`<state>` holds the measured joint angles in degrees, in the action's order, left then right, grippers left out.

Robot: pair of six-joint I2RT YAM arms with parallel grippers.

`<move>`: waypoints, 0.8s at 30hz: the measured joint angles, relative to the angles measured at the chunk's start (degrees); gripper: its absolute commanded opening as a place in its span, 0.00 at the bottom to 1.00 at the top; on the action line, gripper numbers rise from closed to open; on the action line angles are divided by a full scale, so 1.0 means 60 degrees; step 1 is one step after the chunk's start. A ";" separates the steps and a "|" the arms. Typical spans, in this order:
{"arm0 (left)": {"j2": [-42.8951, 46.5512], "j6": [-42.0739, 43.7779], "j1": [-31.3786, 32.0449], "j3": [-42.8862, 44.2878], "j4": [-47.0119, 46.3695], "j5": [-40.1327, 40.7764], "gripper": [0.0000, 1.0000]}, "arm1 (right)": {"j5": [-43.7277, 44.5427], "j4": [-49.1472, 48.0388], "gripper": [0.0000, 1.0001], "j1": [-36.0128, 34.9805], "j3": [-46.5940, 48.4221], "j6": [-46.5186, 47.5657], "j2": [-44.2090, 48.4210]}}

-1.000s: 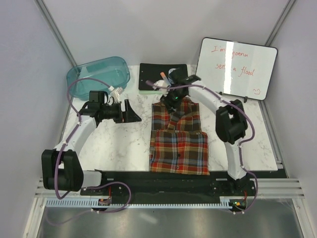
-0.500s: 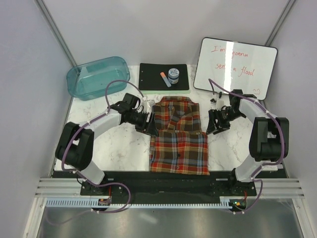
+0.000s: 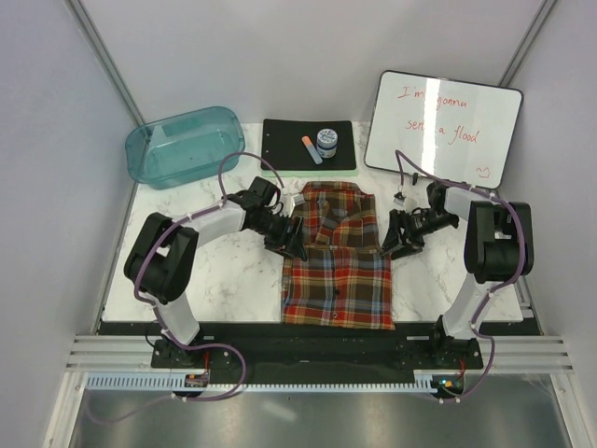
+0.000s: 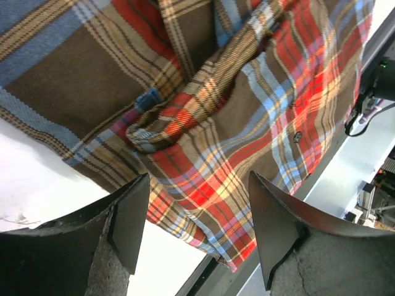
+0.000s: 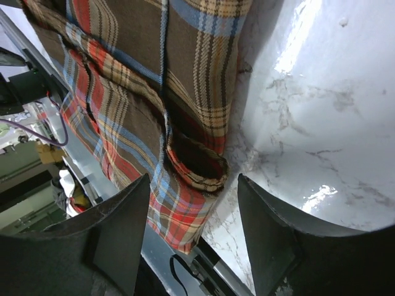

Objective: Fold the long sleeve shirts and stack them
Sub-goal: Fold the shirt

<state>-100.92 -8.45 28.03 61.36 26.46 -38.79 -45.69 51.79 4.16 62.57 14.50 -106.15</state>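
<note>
One plaid flannel shirt (image 3: 336,261), in red, orange, brown and blue-grey checks, lies folded into a tall rectangle in the middle of the marble table, collar at the far end. My left gripper (image 3: 286,241) is open at the shirt's left edge, about mid-height. In the left wrist view the shirt (image 4: 234,123) and a corner of its folded-over edge lie just beyond the open fingers (image 4: 126,222). My right gripper (image 3: 395,239) is open at the shirt's right edge. In the right wrist view the right corner of that edge (image 5: 197,166) lies between the open fingers (image 5: 123,246).
A teal plastic bin (image 3: 187,145) stands at the back left. A black clipboard (image 3: 280,149) on a green pad holds a marker (image 3: 311,149) and a small jar (image 3: 326,141). A whiteboard (image 3: 443,126) leans at the back right. Dark rails (image 3: 308,336) run along the near edge.
The right gripper left the collar and swung out to the shirt's right edge. The left gripper came in from the left to the shirt's left edge. The shirt has stayed put.
</note>
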 measured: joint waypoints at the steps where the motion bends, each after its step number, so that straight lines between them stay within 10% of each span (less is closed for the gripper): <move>1: -0.0040 -0.0004 0.0000 0.0007 0.0004 0.0036 0.72 | -0.0087 -0.0051 0.61 -0.0022 0.0000 -0.0033 -0.0040; 8: -0.0280 0.0000 0.0018 0.0233 -0.0004 0.0062 0.70 | -0.0423 -0.0233 0.55 -0.0259 -0.0004 -0.0135 -0.0055; 21: -0.0339 0.0025 0.0055 0.0146 -0.0127 -0.0419 0.02 | -0.0423 -0.0514 0.22 -0.0994 -0.0011 -0.0226 0.0007; 24: 0.0124 0.0022 0.0058 -0.0142 -0.0066 -0.0597 0.02 | -0.0444 -0.0441 0.01 -0.1231 -0.0007 -0.0069 0.0229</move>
<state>-100.18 -8.32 28.38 60.51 26.06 -42.37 -48.36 49.15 -3.22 62.52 14.09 -104.77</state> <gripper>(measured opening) 0.035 0.165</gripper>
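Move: The folded shirt's raised crosswise edge has its left end about 1 cm ahead of and 1 cm below the left hand, level sideways. Its right end lies roughly 3 cm to the right hand's left, neither ahead nor back, 1 cm down. Between the hands, the shirt's far part centres some 9 cm ahead and 10 cm right of the left hand; its near panel centres about 8 cm back and 11 cm left of the right hand. The two ends of the shirt's raised edge are pinched, one by each hand. The right hand slides about 4 cm left, onto its end, turning slightly counter-clockwise, its fingers closing most of the way as it goes; the left hand nearly stays in place and shuts its fingers around the left end, easing back and up about 1 cm at the last. ##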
